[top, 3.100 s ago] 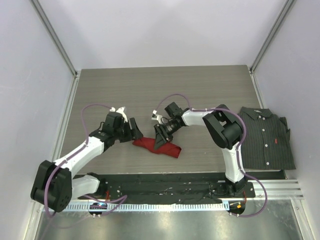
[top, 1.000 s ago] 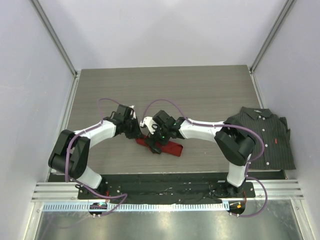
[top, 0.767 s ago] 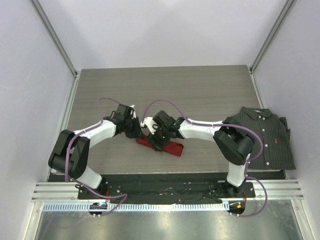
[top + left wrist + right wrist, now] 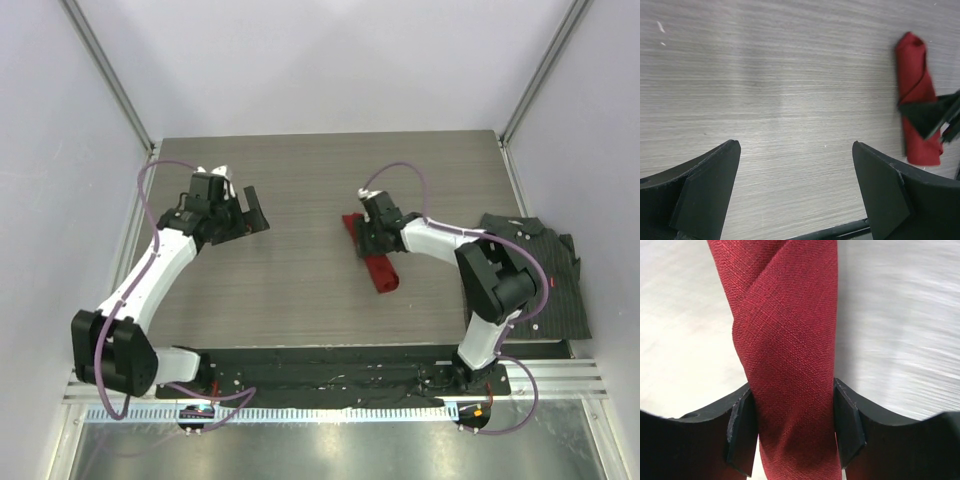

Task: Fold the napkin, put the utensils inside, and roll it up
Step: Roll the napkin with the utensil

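The napkin (image 4: 376, 262) is a tight deep-red roll lying on the table right of centre, one end pointing away from the arms. My right gripper (image 4: 371, 240) is shut on it near its far half. In the right wrist view both pads (image 4: 743, 429) press the sides of the napkin (image 4: 786, 335). My left gripper (image 4: 243, 221) hangs open over bare table at the far left, well apart from the roll. Its wrist view shows wide-apart fingers (image 4: 710, 185), nothing between them, with the napkin (image 4: 916, 92) at the right edge. The utensils are hidden.
A dark pinstriped shirt (image 4: 548, 268) lies folded at the table's right edge, partly behind the right arm's elbow. A black strip (image 4: 330, 372) runs along the near edge by the arm bases. Grey walls close in on both sides.
My left gripper has let go, opened wide and drawn back to the far left. The right gripper has shut on the roll and carried it rightwards, turning it to lie lengthwise.
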Tool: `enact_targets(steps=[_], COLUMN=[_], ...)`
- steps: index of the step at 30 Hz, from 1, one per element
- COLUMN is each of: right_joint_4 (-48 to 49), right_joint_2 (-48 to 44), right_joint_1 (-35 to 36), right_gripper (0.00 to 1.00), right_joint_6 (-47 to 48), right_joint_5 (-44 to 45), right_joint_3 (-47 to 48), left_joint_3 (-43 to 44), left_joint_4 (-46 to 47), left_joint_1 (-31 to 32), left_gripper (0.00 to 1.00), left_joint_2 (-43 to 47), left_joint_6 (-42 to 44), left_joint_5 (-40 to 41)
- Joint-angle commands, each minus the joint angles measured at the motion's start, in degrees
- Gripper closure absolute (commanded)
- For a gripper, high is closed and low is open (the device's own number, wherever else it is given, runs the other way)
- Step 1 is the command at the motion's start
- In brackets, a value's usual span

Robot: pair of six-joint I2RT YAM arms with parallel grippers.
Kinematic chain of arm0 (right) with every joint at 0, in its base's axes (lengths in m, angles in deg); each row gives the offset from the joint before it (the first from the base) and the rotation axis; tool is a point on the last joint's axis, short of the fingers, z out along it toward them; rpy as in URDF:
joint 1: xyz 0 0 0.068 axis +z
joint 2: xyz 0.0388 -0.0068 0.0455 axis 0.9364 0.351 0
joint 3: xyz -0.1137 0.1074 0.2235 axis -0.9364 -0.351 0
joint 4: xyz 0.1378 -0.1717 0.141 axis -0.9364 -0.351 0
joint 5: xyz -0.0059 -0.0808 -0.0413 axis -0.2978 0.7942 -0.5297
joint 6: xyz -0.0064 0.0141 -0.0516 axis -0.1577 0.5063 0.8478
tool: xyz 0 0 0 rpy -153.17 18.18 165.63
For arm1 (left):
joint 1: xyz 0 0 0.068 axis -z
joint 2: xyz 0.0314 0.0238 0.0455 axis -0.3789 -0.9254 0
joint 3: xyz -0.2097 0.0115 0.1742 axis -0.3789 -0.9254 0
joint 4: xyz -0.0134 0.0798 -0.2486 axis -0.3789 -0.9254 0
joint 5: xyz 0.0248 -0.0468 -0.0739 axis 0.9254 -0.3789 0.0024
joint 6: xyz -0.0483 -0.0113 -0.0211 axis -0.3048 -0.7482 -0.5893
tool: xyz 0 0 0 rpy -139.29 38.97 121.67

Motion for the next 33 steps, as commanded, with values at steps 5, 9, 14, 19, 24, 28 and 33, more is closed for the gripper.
enact_targets(steps=[5, 9, 14, 19, 24, 28, 33], right_joint_4=[-2.0, -1.3, 0.3, 1.4, 1.8, 1.4, 0.4], right_joint_2=[2.4, 2.9, 1.3, -1.1, -3.6, -9.6, -19.1], right_joint_1=[-9.2, -11.2, -11.2, -11.4, -12.2, -13.4, -15.2], right_gripper=[0.4, 0.36, 0.13, 0.0, 0.0, 0.0, 0.0], right_joint_6=[-9.0, -9.8, -10.8, -10.9, -10.7, -9.9, -7.2], right_joint_5=[11.0, 9.4, 5.4, 0.4, -1.8, -1.1, 3.8], right_joint_3=[-0.5, 0.1, 0.6, 2.3, 5.3, 6.9, 4.4], left_joint_3=[3.5, 2.8, 1.7, 2.0, 2.4, 2.4, 0.8], left_joint_4=[-4.8, -4.6, -3.7, -3.1, -3.3, -3.5, -1.4], left_joint_1=[-1.7, -2.5, -2.9, -3.0, -3.5, -3.8, -3.8], left_gripper=[0.0, 0.0, 0.0, 0.0, 0.0, 0.0, 0.0], left_joint_2=[7.2, 7.8, 8.6, 10.0, 12.1, 13.7, 17.9], left_joint_6=[5.6, 6.2, 6.1, 7.1, 7.4, 7.9, 9.1], left_joint_5=[3.7, 3.5, 2.2, 1.8, 2.4, 2.3, 3.3])
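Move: The right hand already grips the rolled napkin down at table height, with the roll's middle about 3 cm back and 1 cm to the right of it. The bare spot it is bringing its grip to lies some 5 cm ahead and 8 cm to the right. The dark shirt's middle is roughly 36 cm right and 8 cm back. From the empty left hand, the napkin roll is about 24 cm right, 7 cm back and 13 cm below. Still straddling the napkin roll with its fingers, the right hand drags it at table level about 8 cm right and 5 cm forward, turning some 20 degrees clockwise. It then opens wide, lets go, and climbs about 8 cm off the roll, tilting slightly. The open left hand rises about 7 cm and drifts left, away from the napkin, its fingers tipping up. ##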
